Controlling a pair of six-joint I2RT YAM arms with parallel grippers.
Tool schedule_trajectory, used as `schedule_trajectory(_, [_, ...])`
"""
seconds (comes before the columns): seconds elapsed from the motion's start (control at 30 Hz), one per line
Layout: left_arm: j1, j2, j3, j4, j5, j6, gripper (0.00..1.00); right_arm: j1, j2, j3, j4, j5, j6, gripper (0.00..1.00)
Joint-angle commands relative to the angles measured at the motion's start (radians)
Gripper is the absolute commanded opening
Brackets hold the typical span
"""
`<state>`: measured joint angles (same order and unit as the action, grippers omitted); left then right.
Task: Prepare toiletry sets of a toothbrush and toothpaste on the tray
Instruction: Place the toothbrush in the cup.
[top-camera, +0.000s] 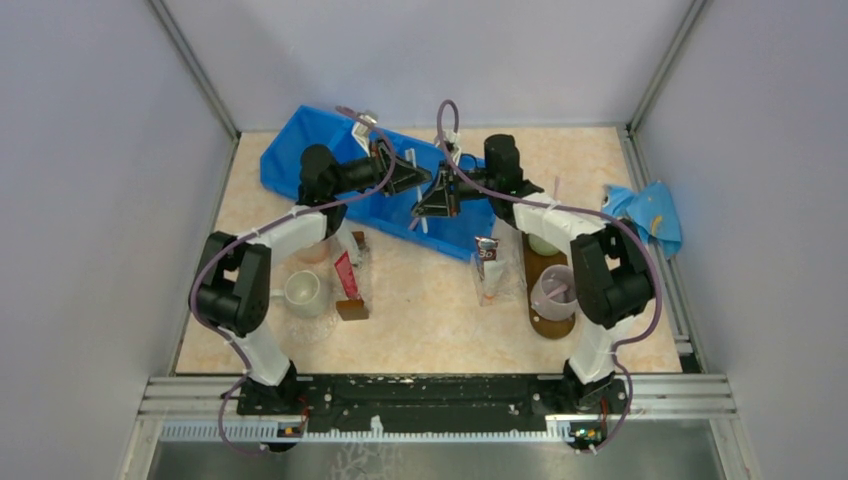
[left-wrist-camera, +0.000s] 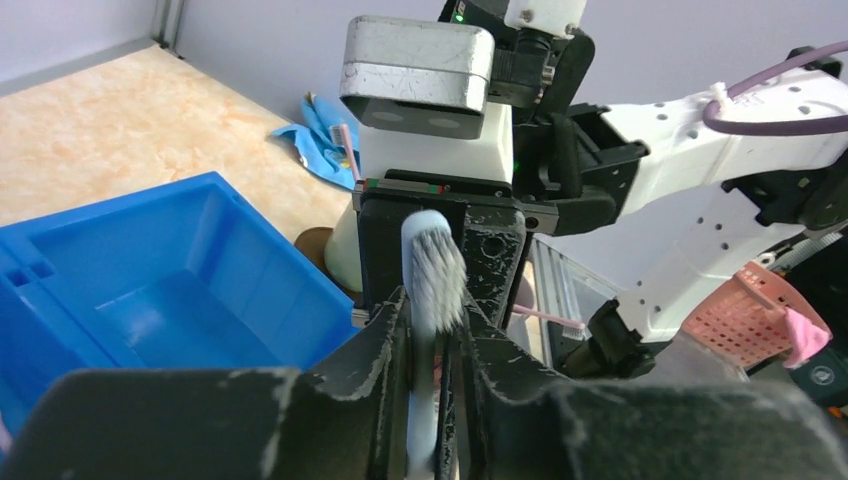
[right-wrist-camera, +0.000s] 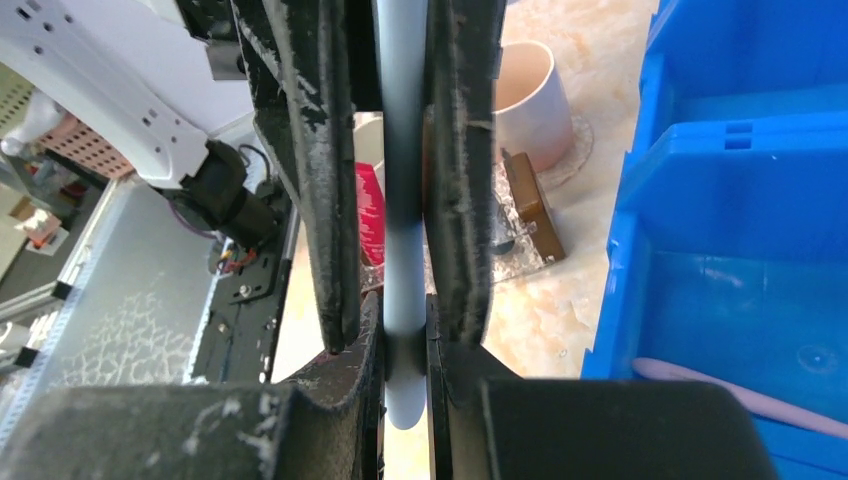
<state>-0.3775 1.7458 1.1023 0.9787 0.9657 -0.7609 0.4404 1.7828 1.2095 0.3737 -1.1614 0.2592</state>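
Both grippers meet above the blue bin (top-camera: 340, 165). My right gripper (top-camera: 428, 203) (right-wrist-camera: 405, 325) is shut on a pale blue-white toothbrush (left-wrist-camera: 437, 272) (right-wrist-camera: 405, 200), near the end of its handle. My left gripper (top-camera: 408, 180) (left-wrist-camera: 432, 308) straddles the same toothbrush's handle, jaws nearly closed with a thin gap showing on one side. The tray (top-camera: 551, 326), a dark brown oval board, lies at the right and carries a pink mug (top-camera: 552, 288) and a pale cup (top-camera: 543, 243). A dark and white toothpaste tube (top-camera: 487, 255) lies left of the tray. A red toothpaste tube (top-camera: 345, 275) lies further left.
A white mug (top-camera: 305, 290) and a small brown block (top-camera: 352, 310) sit near the left arm. A blue cloth (top-camera: 648, 215) lies at the right wall. A pink toothbrush (right-wrist-camera: 740, 397) rests in the bin, other pink toothbrushes in the cup and mug on the tray.
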Motion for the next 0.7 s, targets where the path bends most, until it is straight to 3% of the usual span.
schedule_trajectory(0.0, [-0.003, -0.063, 0.014, -0.04, -0.005, 0.064, 0.18, 0.014, -0.055, 0.066, -0.171, 0.015, -0.158, 0.0])
schedule_trajectory(0.1, [-0.003, -0.077, 0.003, -0.038, -0.007, 0.067, 0.01, 0.014, -0.057, 0.069, -0.194, 0.019, -0.186, 0.0])
schedule_trajectory(0.27, [0.011, -0.101, -0.041, 0.058, -0.01, 0.042, 0.0, 0.014, -0.053, 0.095, -0.304, 0.013, -0.273, 0.0])
schedule_trajectory(0.3, [0.017, -0.108, -0.053, 0.091, -0.009, 0.028, 0.0, 0.014, -0.052, 0.109, -0.342, 0.004, -0.303, 0.06])
schedule_trajectory(0.43, [0.045, -0.161, -0.104, 0.164, -0.005, 0.007, 0.0, 0.014, -0.071, 0.149, -0.487, -0.008, -0.418, 0.53])
schedule_trajectory(0.5, [0.055, -0.198, -0.128, 0.16, -0.009, 0.024, 0.0, 0.014, -0.105, 0.148, -0.529, 0.002, -0.457, 0.67])
schedule_trajectory(0.6, [0.071, -0.274, -0.169, 0.104, -0.036, 0.053, 0.0, 0.014, -0.176, 0.141, -0.598, 0.017, -0.526, 0.78])
schedule_trajectory(0.67, [0.076, -0.352, -0.196, -0.014, -0.087, 0.134, 0.0, 0.013, -0.215, 0.14, -0.641, 0.034, -0.579, 0.79])
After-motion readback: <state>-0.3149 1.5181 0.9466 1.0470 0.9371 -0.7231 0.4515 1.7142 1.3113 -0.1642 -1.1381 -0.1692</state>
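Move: The toothbrush stands steeply between both hands, bristles up: the right hand grips it low, its middle about 2 cm ahead and 3 cm above. The left fingers are nearly closed around its upper part, its middle roughly 2 cm back and 4 cm below. From the left hand the white cup is some 26 cm left and 14 cm back, the peach cup about 27 left and 2 back, the red toothpaste 18 left and 10 back, all around 24 cm below. The left fingers pinch shut on the toothbrush just below its bristles while the right hand still holds it lower down; only then do the right fingers spread wide and let go, that hand easing back and right about 2 cm. The left hand, barely moving until the release, then draws the brush left, up and back by about 7 cm in all, tilting some 10 degrees, towards the cups' side. ##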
